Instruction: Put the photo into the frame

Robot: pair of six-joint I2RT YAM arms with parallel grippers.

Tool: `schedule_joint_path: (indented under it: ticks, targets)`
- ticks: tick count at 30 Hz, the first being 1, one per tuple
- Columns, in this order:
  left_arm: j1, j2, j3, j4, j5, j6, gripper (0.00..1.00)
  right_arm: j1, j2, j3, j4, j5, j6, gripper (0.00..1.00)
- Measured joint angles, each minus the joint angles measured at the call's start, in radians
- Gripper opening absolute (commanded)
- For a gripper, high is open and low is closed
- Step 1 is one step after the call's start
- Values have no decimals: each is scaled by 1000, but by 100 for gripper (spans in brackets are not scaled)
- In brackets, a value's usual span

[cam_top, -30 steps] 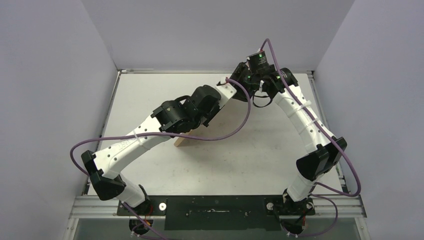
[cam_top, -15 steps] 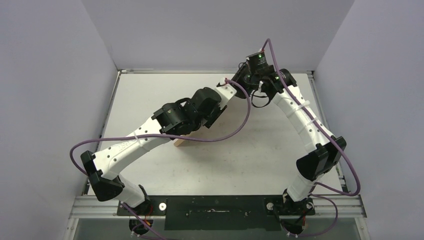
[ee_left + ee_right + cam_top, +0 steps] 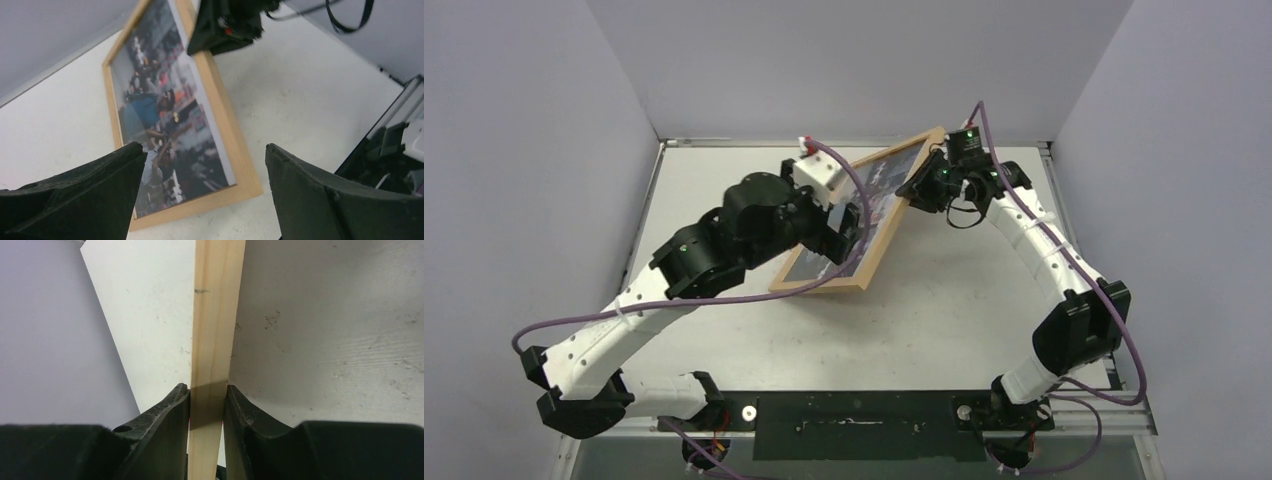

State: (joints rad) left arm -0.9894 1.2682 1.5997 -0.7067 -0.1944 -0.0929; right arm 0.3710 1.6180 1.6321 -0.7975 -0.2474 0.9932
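The light-wood frame [image 3: 881, 243] leans tilted, its low end on the white table [image 3: 944, 320] and its far end raised. The photo [image 3: 886, 172], a busy colourful scene with a white border, sits inside the rails. My right gripper [image 3: 916, 188] is shut on the frame's upper right rail [image 3: 217, 305]; in the right wrist view both fingers [image 3: 175, 405] press the wood edge on. My left gripper [image 3: 849, 228] hangs open well above the photo [image 3: 165, 120], touching nothing. Through the gap between its fingers the frame's lower corner [image 3: 240, 185] shows.
Grey walls close the table in on the left, back and right. Purple cables [image 3: 724, 300] loop off both arms above the table. An aluminium rail [image 3: 1054, 415] runs along the near edge by the arm bases.
My left arm has drawn back to the left and its gripper has opened, letting go. The framed photo has come into view from under it, tilted up. The right gripper has closed onto the rail.
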Motion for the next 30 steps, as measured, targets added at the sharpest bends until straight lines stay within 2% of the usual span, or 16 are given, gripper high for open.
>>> schedule_joint_path:
  ticks: [4, 8, 18, 24, 30]
  targets:
    - [114, -78, -32, 71, 17, -72, 89, -79, -118, -215, 120, -99, -42, 0]
    - [259, -75, -79, 93, 57, -180, 89, -164, -211, -396, 241, -182, -81, 0]
    - [498, 22, -311, 80, 259, -436, 88, -222, -253, -761, 560, -285, -82, 0]
    - [574, 29, -426, 34, 320, -506, 88, -249, -232, -879, 673, -299, -91, 0]
    - [658, 24, -523, 26, 366, -536, 88, -254, -189, -917, 710, -285, -116, 0]
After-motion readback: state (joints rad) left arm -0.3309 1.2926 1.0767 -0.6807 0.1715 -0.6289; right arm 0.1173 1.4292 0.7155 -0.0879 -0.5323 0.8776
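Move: The right hand already grips the frame's right side rail. The table patch it is to be laid on centres some 5 cm back, 6 cm left and 23 cm below; the tilted frame's middle is roughly 9 cm left, 1 cm back and 9 cm below. From the open left hand, the frame's left side rail lies about 12 cm ahead, 9 cm left and 33 cm down, the near-left corner 3 cm ahead, 16 cm left and 35 cm down. Down about 17 cm, easing right and slightly back, the right hand keeps its pinch on the right side rail and lowers the raised side towards the table. The left hand, empty and wide open, first lifts slightly while swinging left and forward, then sinks towards the frame's left side, some 20 cm lower overall, fingers tipping down and turning counter-clockwise. ##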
